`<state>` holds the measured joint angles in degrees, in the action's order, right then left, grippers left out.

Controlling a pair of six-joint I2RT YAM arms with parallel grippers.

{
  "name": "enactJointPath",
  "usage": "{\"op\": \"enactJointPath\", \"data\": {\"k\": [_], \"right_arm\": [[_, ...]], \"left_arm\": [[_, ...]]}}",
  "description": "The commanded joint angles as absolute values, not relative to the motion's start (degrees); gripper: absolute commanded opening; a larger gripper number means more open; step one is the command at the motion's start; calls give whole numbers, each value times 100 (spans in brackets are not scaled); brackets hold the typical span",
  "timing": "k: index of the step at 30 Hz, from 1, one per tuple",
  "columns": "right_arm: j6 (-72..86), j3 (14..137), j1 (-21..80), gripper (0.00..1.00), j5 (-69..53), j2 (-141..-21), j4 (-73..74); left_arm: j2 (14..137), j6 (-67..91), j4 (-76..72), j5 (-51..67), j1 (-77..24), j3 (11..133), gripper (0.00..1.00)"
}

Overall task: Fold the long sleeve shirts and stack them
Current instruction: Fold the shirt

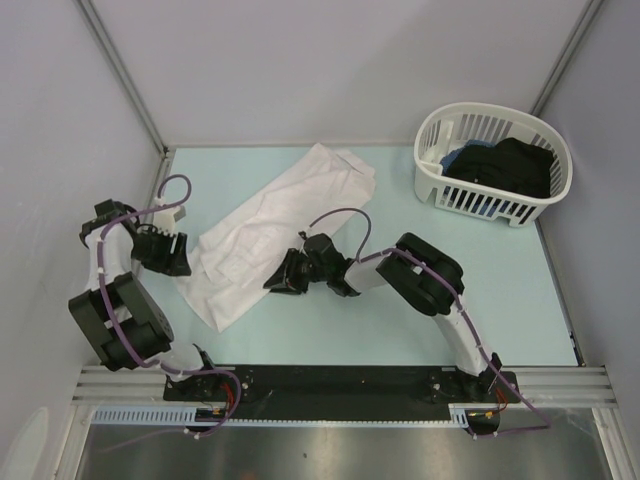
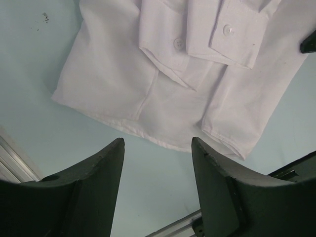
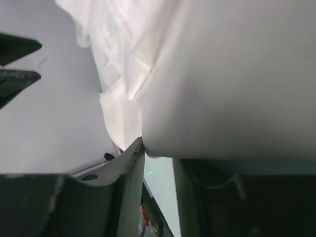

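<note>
One long sleeve shirt (image 1: 285,225), plain white, lies flat and diagonal across the pale green table. In the left wrist view the shirt (image 2: 148,74) shows its hem, with a buttoned cuff folded over the body. My left gripper (image 1: 175,255) hovers just off the shirt's left hem corner. Its jaws (image 2: 158,140) are open over bare table, holding nothing. My right gripper (image 1: 275,275) sits low at the shirt's near right edge. In the right wrist view the shirt (image 3: 222,74) drapes over one finger. The other fingertip (image 3: 138,144) touches the cloth edge, and a gap shows between the fingers.
A white slatted basket (image 1: 480,200) stands at the back right with dark clothes (image 1: 505,165) inside. Grey walls close in the table on three sides. A metal rail (image 1: 340,385) runs along the near edge by the arm bases.
</note>
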<state>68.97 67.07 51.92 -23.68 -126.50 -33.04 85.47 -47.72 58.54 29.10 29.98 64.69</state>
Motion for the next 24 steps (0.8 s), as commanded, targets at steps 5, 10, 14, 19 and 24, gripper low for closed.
{"op": "enactJointPath", "data": {"k": [5, 10, 14, 19, 24], "right_arm": [[6830, 6417, 4975, 0, -2153, -12771, -2515], [5768, 6135, 4343, 0, -2697, -12191, -1470], [4556, 5722, 3710, 0, -2997, -11402, -100], [3017, 5432, 2945, 0, -3269, -10653, 1867], [1136, 5379, 2339, 0, -3244, -10187, 3267]], "left_arm": [[8060, -5185, 5924, 3137, 3050, 6407, 63], [7893, -5861, 6240, 3401, 2997, 6372, 63], [7700, -6301, 6363, 3437, 2700, 6179, 64], [7392, -6767, 6372, 3463, 1971, 5706, 66], [7076, -7004, 6223, 3665, 1083, 5292, 66]]}}
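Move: The right hand's half-closed fingers are already at the shirt's right edge, with the cloth just 1 cm to their left and 2 cm below. The folded-in cuffs lie about 9 cm left and 4 cm ahead. The near hem corner is 13 cm left and 11 cm back, and the collar end some 35 cm ahead and 12 cm right. From the left hand, that edge is roughly 23 cm right, 4 cm back and 9 cm below. Dip the right gripper 1.5 cm and shut it on the shirt's right edge, then, keeping the pinch, sweep right quickly and low over the table for about 24 cm, bowing slightly forward midway while the fingers tip some 25 degrees further down. Bring the open, empty left gripper about 8 cm right and a little back, after a slight rise, turning it clockwise. ##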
